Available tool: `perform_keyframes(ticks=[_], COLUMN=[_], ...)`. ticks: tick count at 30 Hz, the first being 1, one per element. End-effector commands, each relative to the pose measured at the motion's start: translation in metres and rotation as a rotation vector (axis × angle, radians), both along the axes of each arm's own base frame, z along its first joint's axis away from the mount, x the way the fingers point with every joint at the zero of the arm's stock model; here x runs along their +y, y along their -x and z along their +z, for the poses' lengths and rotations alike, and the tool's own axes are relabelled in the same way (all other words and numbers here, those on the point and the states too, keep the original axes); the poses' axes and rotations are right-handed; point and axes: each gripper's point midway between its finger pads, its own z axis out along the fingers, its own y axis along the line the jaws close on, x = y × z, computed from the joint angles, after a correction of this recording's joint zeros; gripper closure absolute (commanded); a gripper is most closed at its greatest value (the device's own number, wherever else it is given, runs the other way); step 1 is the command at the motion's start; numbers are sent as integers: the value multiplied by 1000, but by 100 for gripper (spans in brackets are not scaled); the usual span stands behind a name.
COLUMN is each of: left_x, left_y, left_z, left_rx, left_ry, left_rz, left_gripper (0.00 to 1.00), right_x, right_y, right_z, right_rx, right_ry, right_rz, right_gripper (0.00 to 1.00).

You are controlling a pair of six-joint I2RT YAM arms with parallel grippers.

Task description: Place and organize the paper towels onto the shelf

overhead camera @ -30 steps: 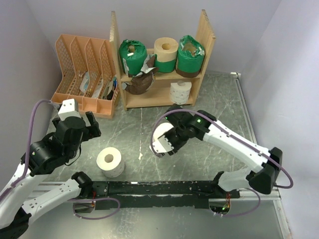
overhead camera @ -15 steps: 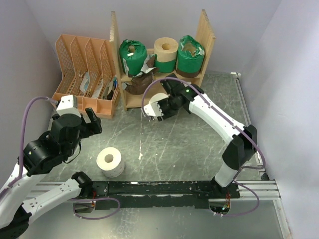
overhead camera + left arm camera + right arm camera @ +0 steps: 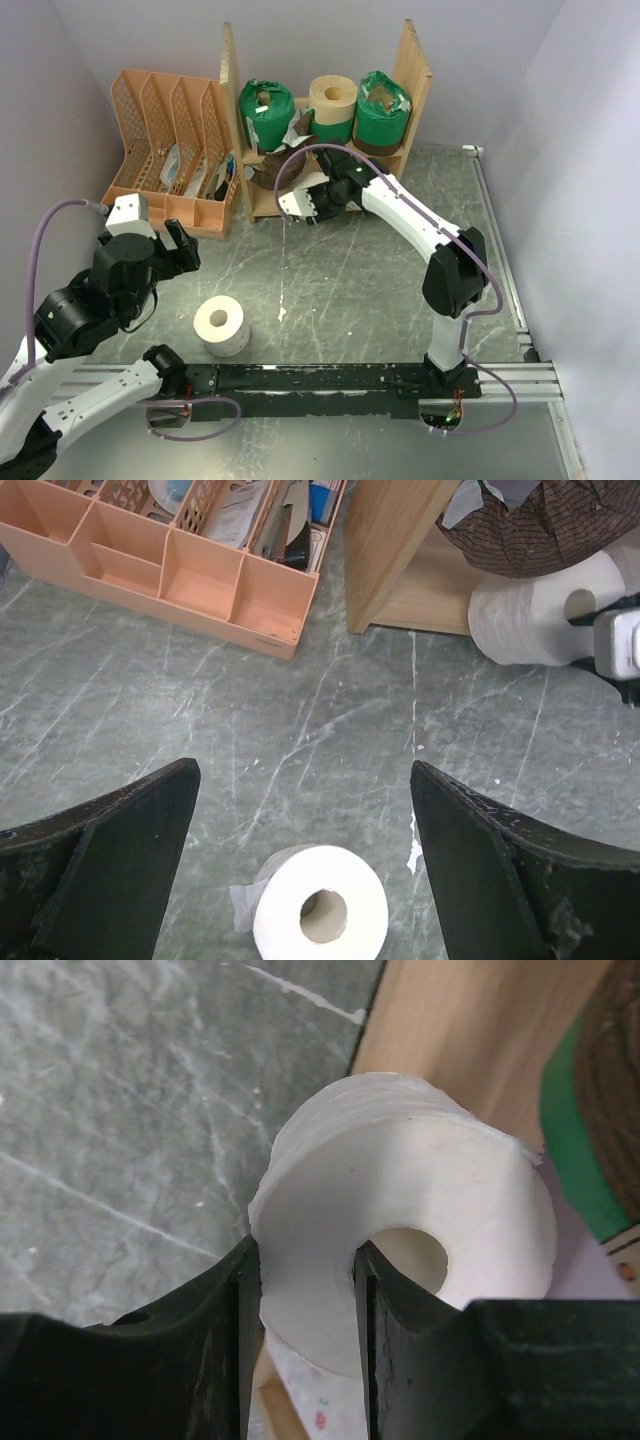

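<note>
My right gripper (image 3: 305,203) is shut on a bare white paper towel roll (image 3: 291,204), one finger in its hollow core, the other outside its wall (image 3: 420,1190). It holds the roll at the front of the wooden shelf's (image 3: 415,75) lower board, beside a brown wrapped roll (image 3: 272,172). On the upper board stand a green roll (image 3: 264,110), a cream roll (image 3: 332,100) and another green roll (image 3: 382,112). A second white roll (image 3: 222,325) stands on the table, core up (image 3: 320,915). My left gripper (image 3: 302,780) hangs open above it, touching nothing.
An orange lattice file rack (image 3: 165,150) with papers stands left of the shelf (image 3: 200,575). Purple walls close in the back and both sides. A black rail (image 3: 330,378) runs along the near edge between the arm bases.
The right arm has swung the white roll from the middle of the table up and left to the shelf's lower front. The left arm has risen slightly, still open.
</note>
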Motion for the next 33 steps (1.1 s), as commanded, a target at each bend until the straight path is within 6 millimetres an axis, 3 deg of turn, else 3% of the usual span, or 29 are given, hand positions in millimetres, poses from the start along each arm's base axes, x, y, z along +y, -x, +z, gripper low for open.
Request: perform_keyframes(ticks=[1, 15, 19, 26, 33], left_x=[5, 13, 11, 11, 10], left_y=[3, 6, 5, 4, 2], left_z=[8, 8, 9, 8, 7], left_rx=[-24, -30, -33, -33, -32], left_ry=[-5, -18, -18, -25, -26], left_rz=[2, 19, 13, 15, 14], left_gripper=[2, 2, 2, 2, 2], right_x=[12, -5, -8, -11, -12], right_y=[-33, -57, -62, -62, -63], right_z=[27, 27, 31, 34, 37], right_rx=[-117, -143, -157, -175, -181], right_ry=[-55, -28, -40, -46, -42], right_rz=[-12, -57, -70, -68, -63], right_gripper=[100, 100, 87, 74, 70])
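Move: The white roll still gripped by the right hand is bound for the gap on the lower shelf, whose middle is about 8 cm ahead of that hand, level sideways and some 5 cm lower. The printed white roll stands roughly 6 cm ahead and 9 cm to the right; the brown package is about 7 cm ahead and 9 cm to the left. From the left hand, the gap is some 24 cm ahead, 28 cm to the right and 19 cm lower. The white roll, still pinched through its wall with one finger in the core, is carried by the right hand about 5 cm forward into the lower shelf, between the brown package and the printed roll. The hand keeps nearly level, eases about 1 cm to the right on the later part and slows almost to a stop, its wrist turning only some 5 degrees. ##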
